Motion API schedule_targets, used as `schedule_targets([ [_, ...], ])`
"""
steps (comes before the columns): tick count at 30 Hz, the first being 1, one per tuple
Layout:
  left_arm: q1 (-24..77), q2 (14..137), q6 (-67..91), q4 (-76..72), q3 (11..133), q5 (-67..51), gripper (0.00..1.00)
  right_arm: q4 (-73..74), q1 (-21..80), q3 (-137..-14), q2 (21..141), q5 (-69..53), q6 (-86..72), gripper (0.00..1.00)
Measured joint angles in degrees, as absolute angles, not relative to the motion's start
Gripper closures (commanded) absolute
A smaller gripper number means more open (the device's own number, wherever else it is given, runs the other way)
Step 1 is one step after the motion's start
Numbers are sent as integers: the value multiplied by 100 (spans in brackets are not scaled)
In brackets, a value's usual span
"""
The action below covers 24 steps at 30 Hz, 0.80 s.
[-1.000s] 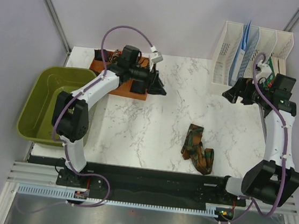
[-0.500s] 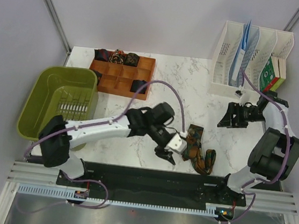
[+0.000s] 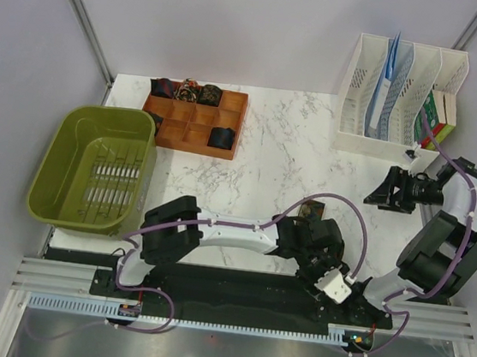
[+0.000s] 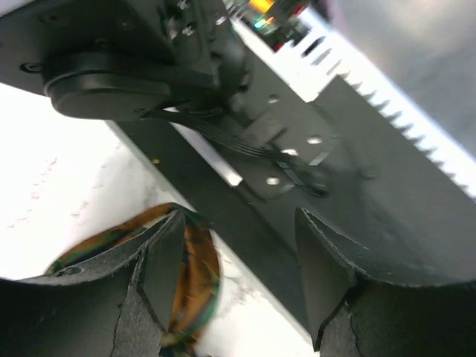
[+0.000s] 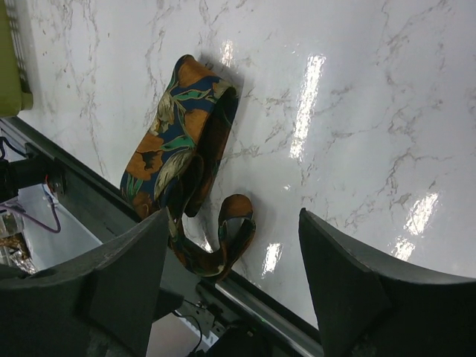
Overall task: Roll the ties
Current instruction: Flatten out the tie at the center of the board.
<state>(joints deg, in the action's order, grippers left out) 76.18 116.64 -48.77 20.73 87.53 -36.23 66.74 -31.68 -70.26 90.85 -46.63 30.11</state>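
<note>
A loosely folded tie (image 5: 182,141), patterned orange, green and dark blue, lies near the table's front edge, its thin end curled in a loop (image 5: 235,223). From above only a corner of this tie (image 3: 311,210) shows, because my left arm lies across it. My left gripper (image 3: 327,275) is low at the front edge and open; the tie's orange-green edge (image 4: 195,256) lies below its left finger (image 4: 160,260), not clamped. My right gripper (image 3: 391,189) hangs open at the right side, apart from the tie. Rolled ties (image 3: 188,92) sit in the orange tray (image 3: 190,137).
A green basin (image 3: 71,138) stands at the left edge. A white file rack (image 3: 399,93) with papers is at the back right, a green and red box in it. The black rail (image 4: 312,223) and the right arm's base run along the front edge.
My left arm has swung from the orange tray at the back left to the front right, over the loose tie. My right arm has moved a little toward the front edge.
</note>
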Motion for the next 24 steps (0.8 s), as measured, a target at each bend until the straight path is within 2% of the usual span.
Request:
schedule_targets([
  [4, 7651, 12116, -5164, 1979, 8958, -3129, 37, 6969, -3269, -7118, 9098, -4746, 3295, 23],
  [7, 7620, 12422, -5323, 1992, 9032, -2825, 44, 7177, -3365, -7124, 9105, -4816, 3485, 23],
  [13, 7594, 12606, -5577, 2045, 9142, -2412, 83, 7487, -3479, -7124, 9107, -4821, 3892, 23],
  [16, 7623, 12405, -5570, 2049, 8980, -2281, 90, 7585, -3479, -7124, 9107, -4821, 4093, 23],
  [19, 7494, 11885, -5422, 2082, 8628, -2296, 92, 7627, -3474, -7124, 9107, -4821, 4322, 24],
  [24, 6718, 10427, -4569, 2036, 8346, -2899, 94, 7688, -3448, -7124, 9133, -4827, 4580, 25],
])
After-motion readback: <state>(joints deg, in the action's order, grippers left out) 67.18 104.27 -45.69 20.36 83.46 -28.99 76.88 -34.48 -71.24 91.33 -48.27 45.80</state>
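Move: Near the table's front edge, which runs about a centimetre ahead of the open left hand, the tie's near end lies some 5 cm ahead, a centimetre to the right and 8 cm below that hand. The rest of the tie lies folded about 13 cm ahead of the hand and 4 cm left. From the right hand, that near end is roughly 20 cm back, 12 cm left and 12 cm lower. Sinking about 6.5 cm and going forward 4 to 5 cm to the tie's near end, the left hand steepens its fingers slightly and shuts them on the cloth. It then lifts fast with the tie pinched, some 14 cm up, also forward and left, turning counter-clockwise. The right hand eases back a little, staying open and clear of the tie. ##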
